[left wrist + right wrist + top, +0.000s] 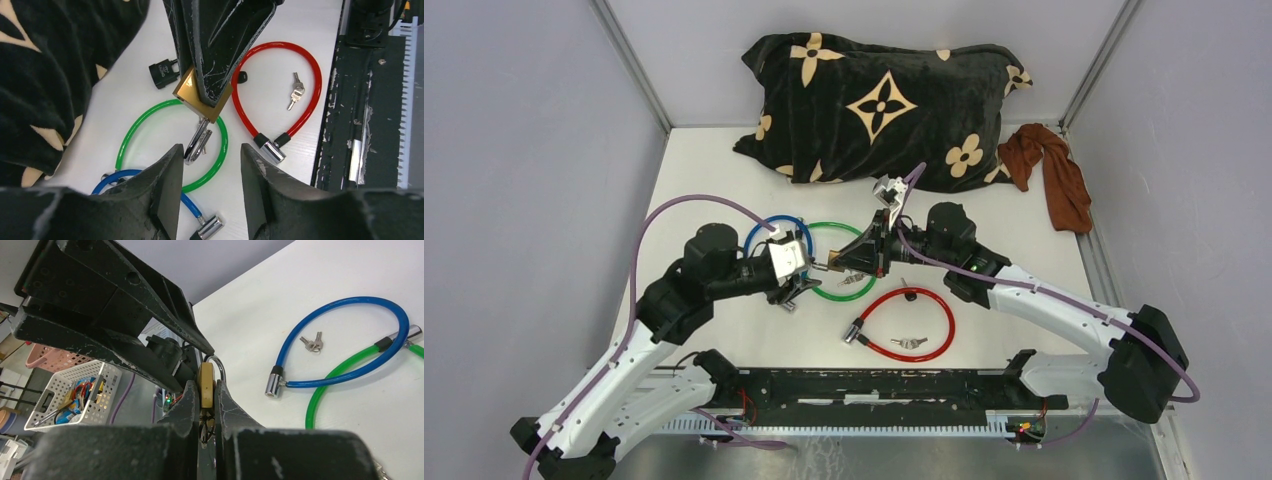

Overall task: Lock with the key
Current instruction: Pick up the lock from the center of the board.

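A brass padlock [205, 385] is clamped by its flat sides in my right gripper [205, 405], which is shut on it. Its silver shackle [197, 142] points toward my left gripper [212, 185] and looks swung open. A dark key ring [206, 427] hangs at the padlock's bottom between the right fingers; the key itself is hard to make out. My left gripper is open with nothing between its fingers, and the shackle tip sits just beyond its left finger [167, 185]. From above, the padlock [829, 266] sits between the two grippers.
A green cable lock [824, 226], a blue one [764, 228] and a red one [909, 320] lie on the white table, with loose keys [911, 343] inside the red loop. A small black padlock [162, 74] lies nearby. A black pillow [884, 100] and a brown cloth [1054, 170] lie at the back.
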Available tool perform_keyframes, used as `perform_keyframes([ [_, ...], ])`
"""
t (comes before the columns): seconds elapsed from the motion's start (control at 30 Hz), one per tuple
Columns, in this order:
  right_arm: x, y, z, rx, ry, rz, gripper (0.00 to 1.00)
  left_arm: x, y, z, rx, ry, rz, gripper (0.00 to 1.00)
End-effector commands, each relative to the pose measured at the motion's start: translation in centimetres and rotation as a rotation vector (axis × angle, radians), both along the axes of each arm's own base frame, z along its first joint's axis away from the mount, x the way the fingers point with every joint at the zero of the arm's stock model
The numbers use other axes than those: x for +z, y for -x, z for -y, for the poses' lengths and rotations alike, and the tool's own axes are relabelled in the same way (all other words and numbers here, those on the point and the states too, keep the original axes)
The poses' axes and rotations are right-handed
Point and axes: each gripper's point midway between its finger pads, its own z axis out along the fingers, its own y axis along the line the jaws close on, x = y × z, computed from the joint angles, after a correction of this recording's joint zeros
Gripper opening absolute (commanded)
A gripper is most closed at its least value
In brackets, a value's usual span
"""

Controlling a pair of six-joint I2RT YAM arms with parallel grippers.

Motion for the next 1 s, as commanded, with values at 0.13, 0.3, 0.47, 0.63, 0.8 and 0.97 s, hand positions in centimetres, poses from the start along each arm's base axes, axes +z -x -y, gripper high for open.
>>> perform_keyframes([
  [0.13, 4.4, 1.7, 0.0, 0.044, -0.086, 0.099, 0.00, 1.1, -0.3, 0.8, -0.023, 0.041, 0.032, 0.52],
  [0.3, 4.8, 2.2, -0.2, 0.060, -0.095, 0.107, 0.00, 0.3, -0.6, 0.7, -0.028, 0.014, 0.041, 0.54],
  [0.47, 5.4, 2.5, 0.1, 0.060, -0.105, 0.118, 0.00, 0.0, -0.8, 0.5, -0.022, -0.006, 0.054, 0.08],
  [0.63, 5.2, 2.4, 0.2, 0.051, -0.087, 0.116, 0.32, 0.0, 0.1, 0.6, -0.070, -0.010, 0.049, 0.02],
  [0.8, 3.1, -0.5, 2.4, -0.054, 0.063, 0.223, 0.98, -0.3, 0.8, 0.5, -0.077, -0.006, 0.016, 0.02],
  [0.97, 2.4, 0.0, 3.3, 0.016, 0.115, 0.405, 0.98, -0.3, 1.3, 0.5, -0.089, 0.004, 0.006, 0.02],
])
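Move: The lock, gripped by its brass body in the right fingers about 2 cm left of the right hand, sits some 5 cm right and 1 cm ahead of the left hand, at about its height. The left fingers stand about 6 cm left and 2 cm back of the right hand. Below the left hand by roughly 18 cm are the green loop, 6 cm right, level fore-and-aft, and the blue loop, 8 cm left, 4 cm ahead. Right hand shifts the lock about 2 cm back, left pinches its shackle, right opens, withdraws forward and right. ##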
